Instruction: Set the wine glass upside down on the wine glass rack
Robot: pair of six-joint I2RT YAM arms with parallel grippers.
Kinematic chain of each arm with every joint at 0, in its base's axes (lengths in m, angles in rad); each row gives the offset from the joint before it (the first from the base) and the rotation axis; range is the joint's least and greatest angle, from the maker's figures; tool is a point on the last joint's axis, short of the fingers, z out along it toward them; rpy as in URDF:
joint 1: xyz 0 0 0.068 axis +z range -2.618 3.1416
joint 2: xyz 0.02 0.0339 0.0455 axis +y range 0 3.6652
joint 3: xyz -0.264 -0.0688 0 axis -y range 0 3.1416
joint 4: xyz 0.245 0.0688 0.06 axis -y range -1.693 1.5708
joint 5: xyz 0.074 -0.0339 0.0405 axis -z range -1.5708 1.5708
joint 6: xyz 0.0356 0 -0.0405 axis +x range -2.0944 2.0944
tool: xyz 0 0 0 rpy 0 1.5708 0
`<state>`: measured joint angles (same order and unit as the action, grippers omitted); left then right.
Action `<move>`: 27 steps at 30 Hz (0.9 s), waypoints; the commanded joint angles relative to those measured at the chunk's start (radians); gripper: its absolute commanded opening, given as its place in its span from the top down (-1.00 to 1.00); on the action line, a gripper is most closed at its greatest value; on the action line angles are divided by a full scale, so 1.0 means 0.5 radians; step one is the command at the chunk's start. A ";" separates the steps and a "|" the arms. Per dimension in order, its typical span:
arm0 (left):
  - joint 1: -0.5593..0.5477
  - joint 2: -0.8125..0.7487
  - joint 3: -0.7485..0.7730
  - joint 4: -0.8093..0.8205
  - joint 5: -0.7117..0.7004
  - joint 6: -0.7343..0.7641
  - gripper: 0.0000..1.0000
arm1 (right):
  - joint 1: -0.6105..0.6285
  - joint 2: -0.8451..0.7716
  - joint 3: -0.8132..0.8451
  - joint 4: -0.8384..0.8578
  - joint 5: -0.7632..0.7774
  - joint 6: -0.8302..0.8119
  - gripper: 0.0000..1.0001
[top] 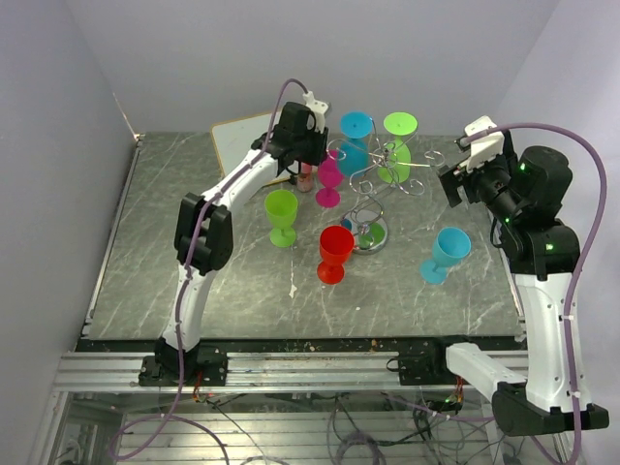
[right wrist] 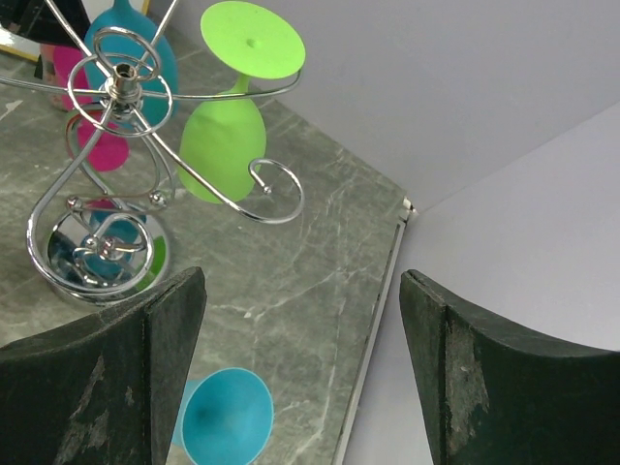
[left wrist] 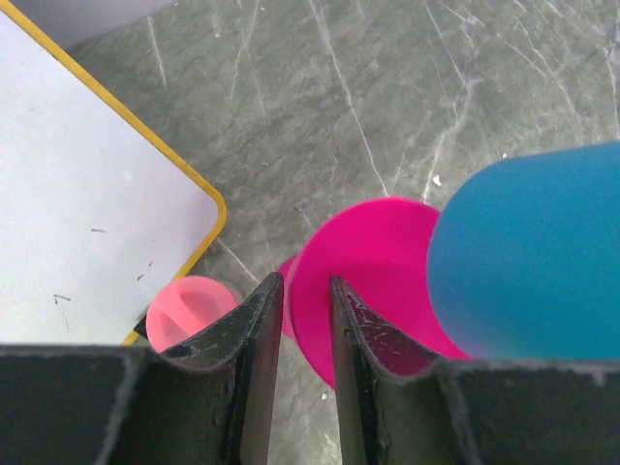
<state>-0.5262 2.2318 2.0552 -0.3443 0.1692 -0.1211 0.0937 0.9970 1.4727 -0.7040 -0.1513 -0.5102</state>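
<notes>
A magenta wine glass (top: 329, 174) (left wrist: 378, 262) stands upright on the table, left of the wine glass rack (top: 371, 235) (right wrist: 121, 73), a silver wire stand on a round shiny base. My left gripper (top: 308, 165) (left wrist: 300, 281) is lowered over the glass's near rim. Its jaws are narrowed, one finger (left wrist: 260, 329) outside the bowl and the other over it. A slim gap shows between them. A blue glass (top: 355, 145) (left wrist: 533, 262) and a green glass (top: 397, 155) (right wrist: 223, 140) hang upside down on the rack. My right gripper (top: 450, 184) (right wrist: 302, 274) hovers wide open to the rack's right, holding nothing.
Upright on the table stand a green glass (top: 281, 215), a red glass (top: 334, 254) and a blue glass (top: 446, 254) (right wrist: 228, 417). A small pink glass (left wrist: 189, 310) sits by the yellow-edged white board (top: 242, 136) (left wrist: 87, 223). The table's right edge (right wrist: 373, 320) meets the wall.
</notes>
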 commanded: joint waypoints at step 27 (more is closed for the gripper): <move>0.117 0.049 0.262 0.299 -0.028 -0.264 0.86 | -0.122 0.000 0.013 -0.006 -0.246 0.084 -0.61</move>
<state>-0.4786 2.2913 2.1242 -0.2890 0.1841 -0.2256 0.0433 0.9974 1.4727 -0.7090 -0.2596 -0.4812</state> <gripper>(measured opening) 0.100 0.804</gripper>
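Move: The pink wine glass stands upright with the near-left side of its rim already between the left fingers. Its middle is about 3 cm right, 1 cm back and 9 cm below that hand. The pink bottle is roughly 7 cm left of the glass and 2 cm farther out. The blue glass hanging on the rack is some 8 cm right of the left hand, 2 cm back and 5 cm above. From the right hand, the pink glass lies about 21 cm ahead, 29 cm left and 32 cm below. The pink wine glass gets pinched by its rim wall: the left hand dips about 1 cm with one finger inside the bowl and one outside, then holds there while the fingers close on the rim. Keeping that grip, the hand draws the glass forward and up, some 2 cm each way, drifting slightly left as the wrist rolls and turns counter-clockwise by a few degrees. ##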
